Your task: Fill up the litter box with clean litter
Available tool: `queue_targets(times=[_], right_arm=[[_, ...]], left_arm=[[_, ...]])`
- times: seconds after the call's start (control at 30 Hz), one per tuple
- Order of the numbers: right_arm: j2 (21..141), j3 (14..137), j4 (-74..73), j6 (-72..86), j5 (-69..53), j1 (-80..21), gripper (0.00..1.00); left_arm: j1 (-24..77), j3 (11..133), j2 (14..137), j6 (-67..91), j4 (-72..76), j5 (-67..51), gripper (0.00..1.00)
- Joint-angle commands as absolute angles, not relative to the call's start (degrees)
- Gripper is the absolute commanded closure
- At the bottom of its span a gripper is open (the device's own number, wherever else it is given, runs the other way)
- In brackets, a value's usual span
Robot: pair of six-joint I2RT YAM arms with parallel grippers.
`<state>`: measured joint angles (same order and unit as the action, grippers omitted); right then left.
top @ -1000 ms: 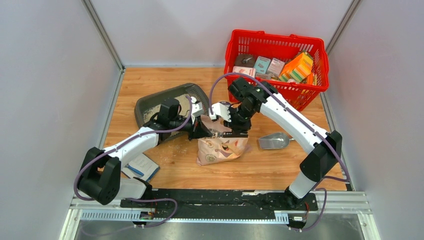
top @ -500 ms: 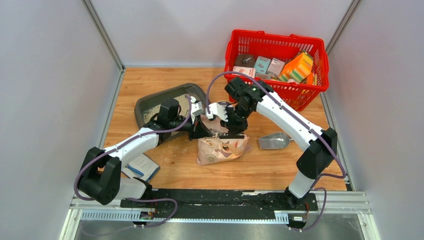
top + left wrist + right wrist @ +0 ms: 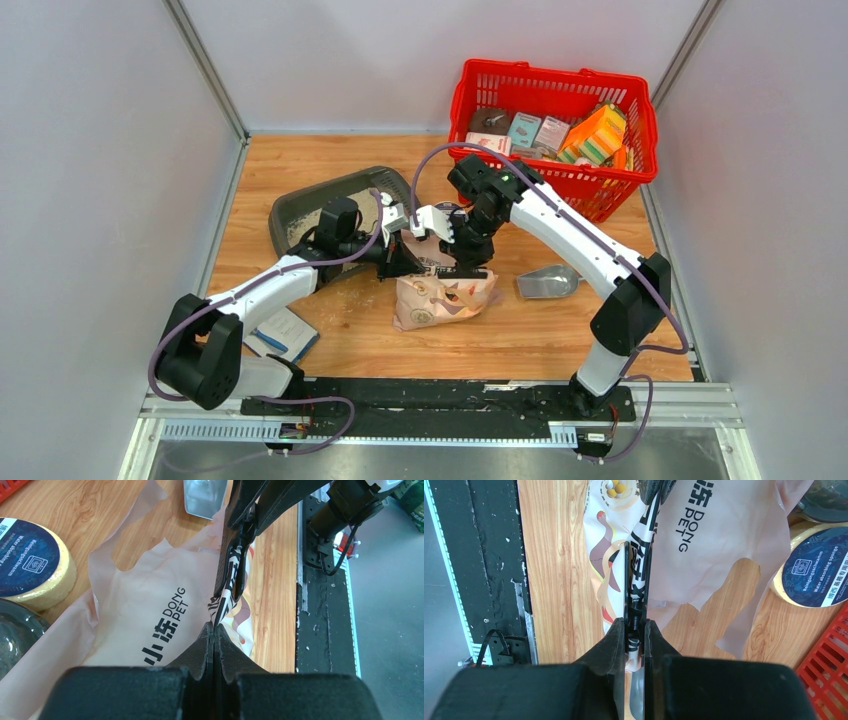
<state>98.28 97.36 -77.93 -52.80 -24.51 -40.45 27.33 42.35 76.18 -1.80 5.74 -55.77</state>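
The dark grey litter box [image 3: 335,200] sits left of centre, with a little pale clean litter [image 3: 297,230] spread across its floor. The beige-pink printed litter bag [image 3: 445,295] stands in front of it. My left gripper [image 3: 407,257] [image 3: 214,626] is shut on the bag's striped top edge [image 3: 222,602]. My right gripper [image 3: 461,263] [image 3: 634,625] is shut on a black clip [image 3: 627,580] [image 3: 234,555] that runs along that same edge. The two grippers face each other across the bag's top.
A silver scoop [image 3: 548,283] [image 3: 200,497] lies right of the bag. A round yellow sponge with a blue label [image 3: 30,555] [image 3: 819,570] sits behind the bag. The red basket [image 3: 630,160] of boxes stands at the back right, and a booklet [image 3: 283,333] lies front left.
My right arm has shifted a little to the left, taking the clip end of the bag's top with it. The left arm and both grips stay the same.
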Motion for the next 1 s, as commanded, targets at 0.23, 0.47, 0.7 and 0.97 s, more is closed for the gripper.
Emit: queue_targets(times=[0.23, 0.47, 0.7, 0.97], right_arm=[[99.49, 99.22, -94.66, -49.40, -21.71, -40.34, 0.62], [98.00, 104.05, -95.09, -49.22, -20.74, -39.81, 0.47], [95.19, 109.25, -94.66, -48.52, -19.17, -37.89, 0.38], [86.85, 104.87, -72.68, -36.08, -24.59, -25.68, 0.00]], left_arm=[[27.42, 43.94, 75.15, -2.90, 9.14, -57.39, 1.00], [27.33, 44.65, 75.32, -6.06, 4.67, -57.39, 0.90], [27.25, 48.33, 72.69, -9.13, -3.24, -54.85, 0.56], [24.35, 58.52, 67.15, -18.45, -24.23, -44.67, 0.33]])
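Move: The black clip sits across the bag's folded top, right between the right fingers, and about 8 cm to the left hand's right, nearly level with it. The left fingers pinch the fold's left end, with the bag's body some 9 cm below them, 4 cm right and 3 cm back. From the right hand, the round sponge pack lies about 9 cm ahead and 3 cm left, the scoop roughly 20 cm right and 3 cm back, both some 15 cm lower. The clip on the bag's fold is let go first: the right fingers spread wide around it, the hand dips slightly, then climbs about 7 cm while drawing forward and a little right, turning some 15 degrees clockwise. The left hand keeps pinching the fold's end until halfway, then opens too and lifts off roughly 4 cm, easing left and forward. ##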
